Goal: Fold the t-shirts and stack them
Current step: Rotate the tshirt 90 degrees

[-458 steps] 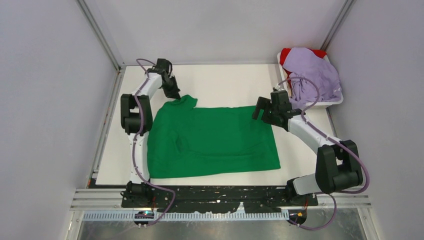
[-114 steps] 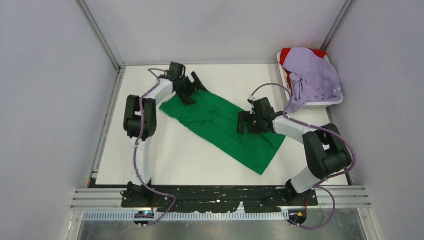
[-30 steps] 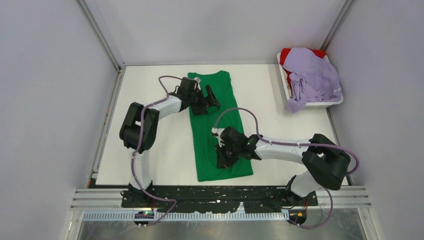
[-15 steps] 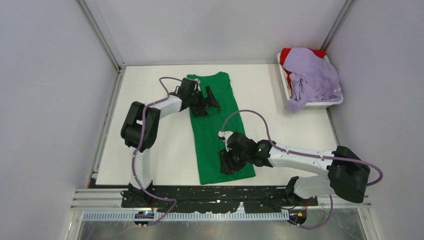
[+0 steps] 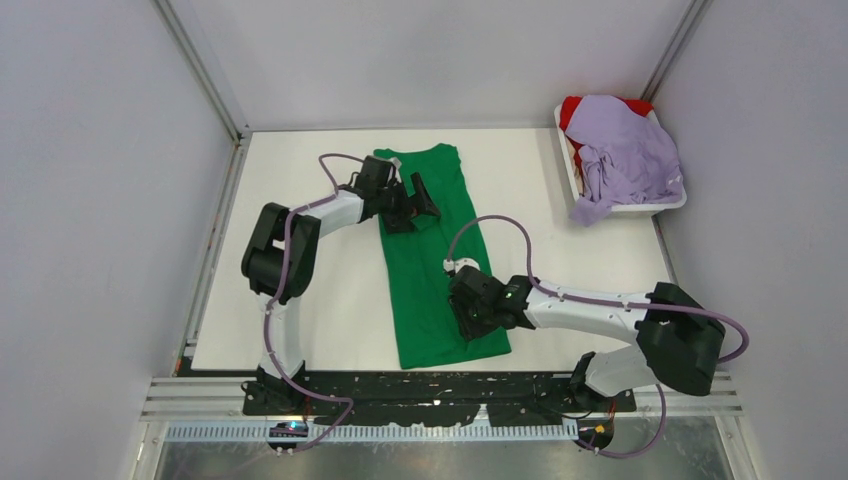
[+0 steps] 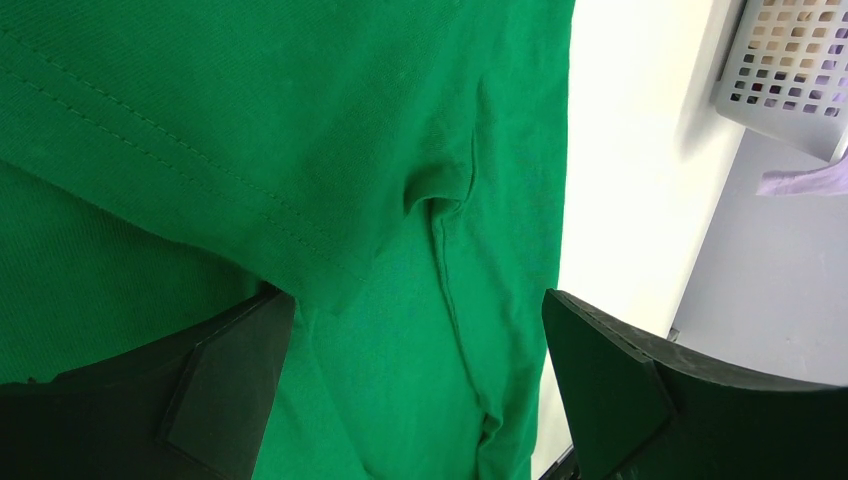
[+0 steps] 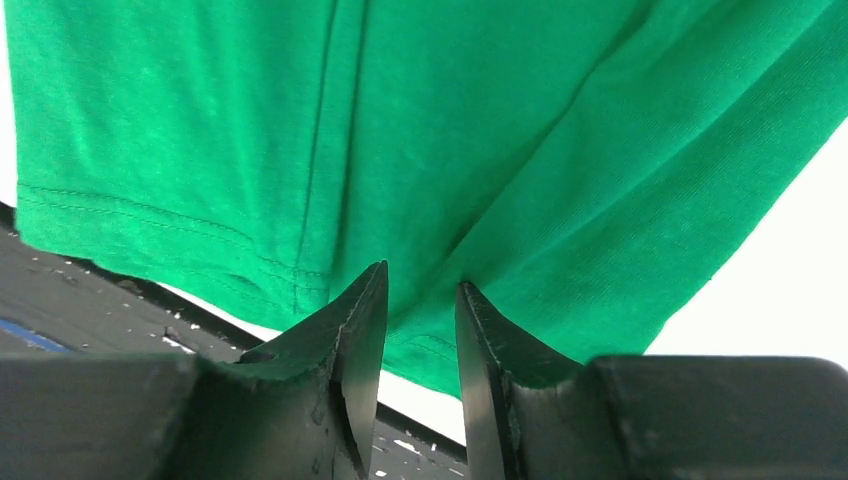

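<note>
A bright green t-shirt (image 5: 430, 262) lies folded into a long narrow strip running from the back of the table to its front edge. My left gripper (image 5: 412, 208) hovers over its upper part, open wide, with a sleeve fold under it (image 6: 418, 300) and only flat green cloth (image 6: 300, 120) between the fingers. My right gripper (image 5: 466, 324) is low over the strip's near right corner. Its jaws (image 7: 420, 275) stand a narrow gap apart just above the hem (image 7: 450, 120), pinching nothing. The lavender t-shirt (image 5: 625, 150) and red t-shirt (image 5: 575, 108) are heaped at the back right.
The heap sits in a white tray (image 5: 640, 208), whose perforated wall (image 6: 790, 60) shows in the left wrist view. The black mounting rail (image 7: 80, 290) runs just past the shirt's hem. White table (image 5: 580, 255) shows either side of the strip.
My right gripper has slid down the strip toward the near hem and its jaws have closed to a narrow gap. The left gripper and the shirt have both moved.
</note>
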`<state>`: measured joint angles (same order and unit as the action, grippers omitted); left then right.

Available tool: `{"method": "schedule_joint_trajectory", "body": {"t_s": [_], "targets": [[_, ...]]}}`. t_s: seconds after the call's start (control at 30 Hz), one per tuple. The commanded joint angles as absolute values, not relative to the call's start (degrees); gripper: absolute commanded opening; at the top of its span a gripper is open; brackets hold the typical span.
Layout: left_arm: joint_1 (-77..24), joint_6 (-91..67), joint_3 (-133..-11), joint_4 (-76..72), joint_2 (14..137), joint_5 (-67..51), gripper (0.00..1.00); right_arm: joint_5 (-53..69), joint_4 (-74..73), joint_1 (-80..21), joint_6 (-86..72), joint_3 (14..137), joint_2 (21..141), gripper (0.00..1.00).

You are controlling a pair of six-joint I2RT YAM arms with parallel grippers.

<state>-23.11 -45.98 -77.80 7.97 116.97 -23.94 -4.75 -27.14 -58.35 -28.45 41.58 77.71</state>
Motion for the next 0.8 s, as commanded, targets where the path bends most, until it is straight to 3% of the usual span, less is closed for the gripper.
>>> {"method": "schedule_joint_trajectory", "body": {"t_s": [0.0,0.23,0.47,0.77], "targets": [[-22.85,-44.91,-78.73,8.23,116.11,-24.81,1.0,-6.76,-26.87,-58.53,-29.74,42.13,79.24,0.36],[-22.85,-44.82,-78.51,8.04,115.93,-24.52,1.0,-7.1,-26.69,-58.61,-29.97,41.53,79.13,0.07],[-22.85,-45.29,-79.16,7.74,116.42,-24.51,1.0,0.25,-25.2,-60.03,-25.79,41.7,74.38,0.05],[-22.85,-45.36,-79.44,8.16,116.87,-24.26,1.0,7.53,-17.41,-63.78,-24.65,42.75,80.65,0.09]]}}
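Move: The t-shirt cloth to be pinched, near the shirt's near end, lies right under the half-open right fingers, about 1 cm below. The shirt's near right corner is roughly 8 cm to the right and 3 cm back, its near left corner some 13 cm left and 6 cm back. From the left hand, open over the upper part of the shirt, that grip spot is about 27 cm back, 9 cm right and some 3 cm lower. The right hand sinks about 1 cm into the green cloth and shuts its half-open fingers, pinching the shirt just in from its near hem. Keeping that pinch, it rises by some 1.5 cm and drags the cloth back towards the table's near edge and left towards the near left corner, about 5 cm in all, with the wrist turning some 10 degrees counter-clockwise, while the left hand stays wide open and still over the upper part. ##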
